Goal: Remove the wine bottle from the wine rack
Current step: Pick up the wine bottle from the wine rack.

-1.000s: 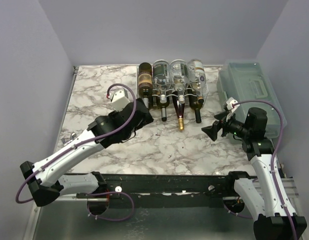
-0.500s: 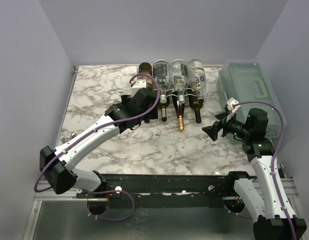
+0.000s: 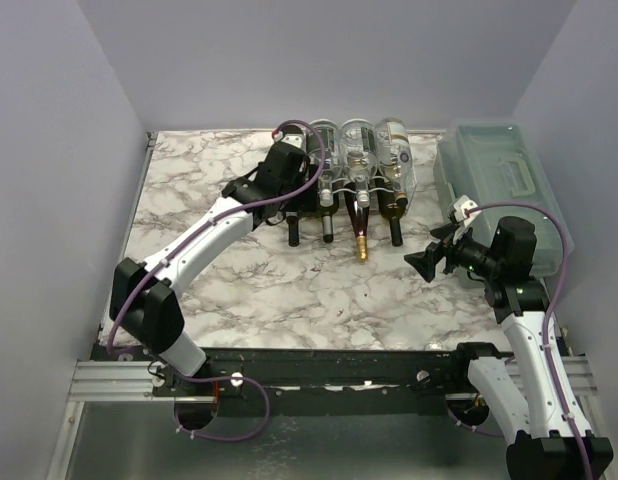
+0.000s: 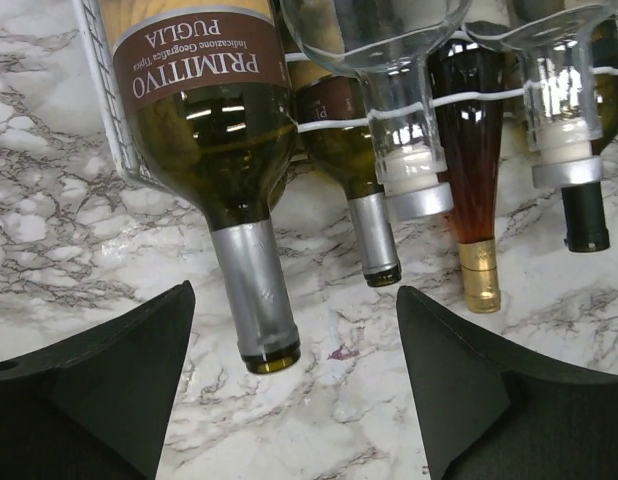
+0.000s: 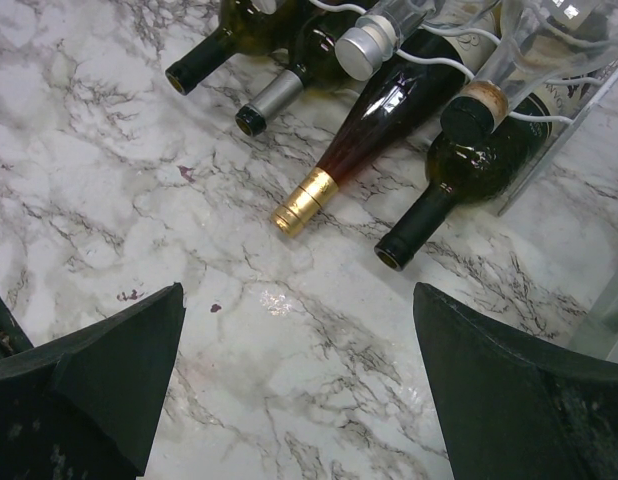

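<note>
The white wire wine rack (image 3: 375, 186) stands at the back of the marble table with several bottles lying in it, necks toward me. The leftmost wine bottle (image 4: 204, 130) is dark green with a "PRIMITIVO PUGLIA" label and a silver foil neck (image 3: 293, 235). My left gripper (image 3: 289, 172) hangs over this bottle. In the left wrist view the left gripper (image 4: 294, 293) is open, its fingers (image 4: 119, 380) on either side of the neck's end without touching it. My right gripper (image 3: 426, 263) (image 5: 299, 290) is open over bare marble, short of the bottle necks.
Clear glass bottles (image 3: 355, 150) lie in the rack's upper tier. An amber bottle with a gold cap (image 3: 361, 245) (image 5: 359, 140) and a black-necked bottle (image 3: 394, 228) (image 5: 429, 215) lie below. A translucent green-grey box with a handle (image 3: 499, 170) stands at the right, beside the rack.
My left arm has swung from the table's left middle up and right to the rack's left end, over the leftmost bottle. The right arm has not moved.
</note>
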`<move>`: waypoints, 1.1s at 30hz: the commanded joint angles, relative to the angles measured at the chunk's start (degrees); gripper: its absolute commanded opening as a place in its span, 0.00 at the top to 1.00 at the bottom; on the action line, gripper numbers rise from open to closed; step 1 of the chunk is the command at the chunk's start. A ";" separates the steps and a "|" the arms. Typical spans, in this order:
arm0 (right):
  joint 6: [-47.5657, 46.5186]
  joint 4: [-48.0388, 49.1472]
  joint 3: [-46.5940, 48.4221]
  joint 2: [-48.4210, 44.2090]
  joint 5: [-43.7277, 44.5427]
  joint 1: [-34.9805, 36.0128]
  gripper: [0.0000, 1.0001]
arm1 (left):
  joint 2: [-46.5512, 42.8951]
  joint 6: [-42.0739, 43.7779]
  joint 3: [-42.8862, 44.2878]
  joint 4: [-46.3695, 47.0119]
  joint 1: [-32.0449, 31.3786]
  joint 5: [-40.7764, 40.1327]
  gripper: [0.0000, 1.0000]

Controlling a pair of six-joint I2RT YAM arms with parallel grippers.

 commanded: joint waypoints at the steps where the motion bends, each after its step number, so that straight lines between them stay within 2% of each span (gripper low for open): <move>1: -0.88 1.08 -0.84 -0.25 1.19 -0.28 0.00 | 3.92 1.31 2.87 1.51 2.31 3.10 0.18; 7: -0.99 1.19 -0.86 -0.15 1.18 -0.28 0.00 | 6.23 0.62 2.79 2.75 3.18 1.94 0.22; 13: -0.97 1.19 -0.88 -0.43 1.44 -0.28 0.00 | 8.91 -0.32 2.01 3.74 3.29 2.43 0.31; 21: -1.06 1.10 -0.82 -0.47 1.45 -0.28 0.00 | 10.08 -0.98 0.44 5.74 3.76 1.90 0.32; 27: -1.06 1.15 -0.84 -0.60 1.61 -0.28 0.00 | 10.92 -1.45 -0.23 6.67 4.15 1.90 0.39; 33: -1.22 1.16 -0.86 -0.60 1.72 -0.28 0.00 | 11.19 -1.80 -1.24 7.18 4.33 2.16 0.41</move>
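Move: The wine bottle to be taken, top-left in the rack, lies neck towards the robot: its neck is about 2 cm ahead of the left hand, barely 1 cm left and 8 cm below, its middle some 13 cm ahead and 6 cm below. The clear bottle stands 9 cm to the right of it; a black-necked bottle lies under it, a silver-necked one lower right. From the right hand, the wine bottle is about 25 cm ahead and 32 cm left. The wine bottle's neck is taken between the left hand's open fingers as the hand sinks about 6 cm and reaches some 4 cm forward towards the shoulder, quickly at first, then easing off. The wrist hardly turns, and the fingers close partway from nearly wide to a bit over half open, one on each side of the neck without gripping. ##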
